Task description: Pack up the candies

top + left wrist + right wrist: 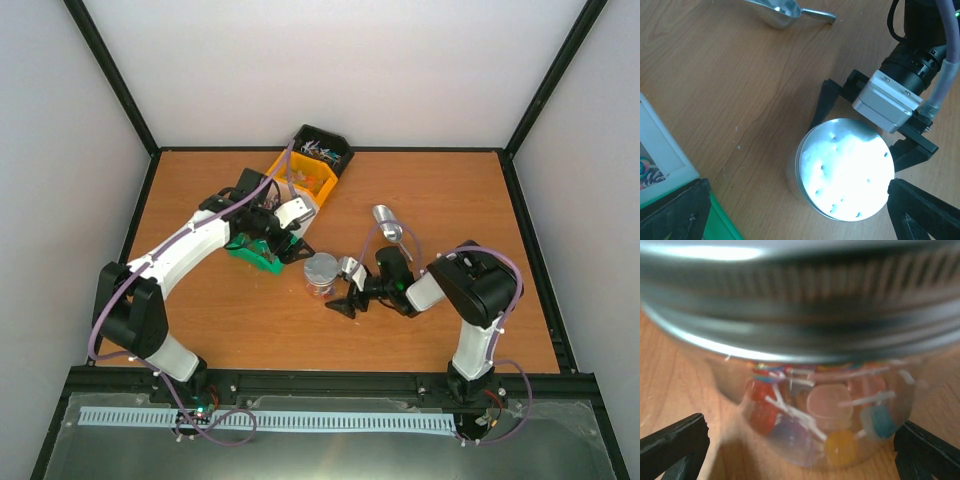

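Observation:
The candies (pixel 830 415) are small wrapped sweets in red, pink, yellow and blue, lying inside a clear jar (pixel 815 390) under a round silver lid (pixel 321 270). More candies fill the yellow bin (pixel 308 182) and the black bin (pixel 322 151). My right gripper (pixel 802 450) is open and low on the table, and the jar stands between its fingers (pixel 675 445) with gaps on both sides. My left gripper (pixel 282 248) hangs open above the jar's left side and looks down on the lid (pixel 845 167). It holds nothing.
A metal scoop (pixel 388 222) lies on the table behind the jar. A green bin (pixel 250 255) and a white bin (pixel 295 212) sit under the left arm, with the yellow and black bins behind them. Black frame posts edge the table.

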{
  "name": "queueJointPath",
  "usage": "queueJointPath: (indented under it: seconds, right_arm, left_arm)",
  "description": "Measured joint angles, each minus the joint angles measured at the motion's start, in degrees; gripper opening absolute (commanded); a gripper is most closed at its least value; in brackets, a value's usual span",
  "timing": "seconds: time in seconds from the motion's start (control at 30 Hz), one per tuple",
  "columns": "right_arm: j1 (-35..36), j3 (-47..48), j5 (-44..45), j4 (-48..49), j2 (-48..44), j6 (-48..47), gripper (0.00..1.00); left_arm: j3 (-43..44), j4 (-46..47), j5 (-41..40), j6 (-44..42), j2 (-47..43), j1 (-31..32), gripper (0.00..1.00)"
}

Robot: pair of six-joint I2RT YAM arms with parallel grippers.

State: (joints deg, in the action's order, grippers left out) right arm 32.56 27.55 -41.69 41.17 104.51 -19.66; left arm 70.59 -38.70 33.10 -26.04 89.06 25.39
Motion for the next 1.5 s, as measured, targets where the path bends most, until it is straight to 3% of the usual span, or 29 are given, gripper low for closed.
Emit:
queueJointPath:
  seconds: [0.5, 0.63, 0.87, 1.07, 1.33, 1.4, 1.5]
  right_arm:
    - [0.76, 0.15, 2.01, 19.21, 9.38, 4.31, 0.96]
    - [1.64, 0.15, 2.03, 20.72, 9.92, 4.5, 0.92]
    - [2.05, 0.15, 2.01, 22.21, 10.29, 4.83, 0.76]
    - [2.25, 0.11, 1.88, 22.34, 10.29, 5.07, 0.75]
    - [2.56, -0.5, 1.81, 22.93, 10.27, 5.09, 0.72]
    - [2.6, -0.5, 1.81, 22.93, 10.27, 5.14, 0.76]
    - [2.78, -0.5, 1.88, 22.93, 10.27, 5.29, 0.96]
  left_arm:
    - [-5.11, -1.31, 0.57, -4.28, -2.69, 0.07, 0.85]
    - [-5.92, -1.33, 0.22, -5.44, -2.89, 0.76, 0.84]
    - [-9.66, -1.07, -0.85, -7.8, -4.31, 3.1, 0.83]
    - [-12.39, 0.52, -2.08, -8.35, -5.03, 4.92, 0.81]
    - [-14.21, 5.01, -6.12, -9.25, -7.04, 9.79, 0.64]
    - [-14.21, 5.62, -7.76, -9.94, -6.88, 11.96, 0.6]
    - [-14.21, 6.58, -10.6, -10.93, -6.49, 15.34, 0.59]
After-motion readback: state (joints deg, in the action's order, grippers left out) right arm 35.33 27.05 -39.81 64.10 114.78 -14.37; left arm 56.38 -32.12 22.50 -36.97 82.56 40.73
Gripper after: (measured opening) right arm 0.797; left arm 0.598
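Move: The lidded jar stands just off the right hand's open fingertips, its middle about 4 cm to the left, 2 cm farther out and 2 cm higher. For the left hand the lid on top of that jar is about 7 cm to the right, 4 cm back and 8 cm below. The green box stands roughly 10 cm left of the left hand, 8 cm out and 15 cm lower; the scoop lies some 16 cm out and 12 cm right of the right hand, about 2 cm lower. The right hand eases about 2 cm left around the jar's lower body, swinging some 2 cm outward and then partly back as its fingers tip up slightly, and closes until both pads pinch the glass from its near and far sides and hold. Meanwhile the left hand comes back about 8 cm and sinks some 5 cm towards the lid, swinging right only near the end, turning roughly 20 degrees clockwise and narrowing its fingers to a little over half open, with one finger low over the lid and the other beyond its near edge. ##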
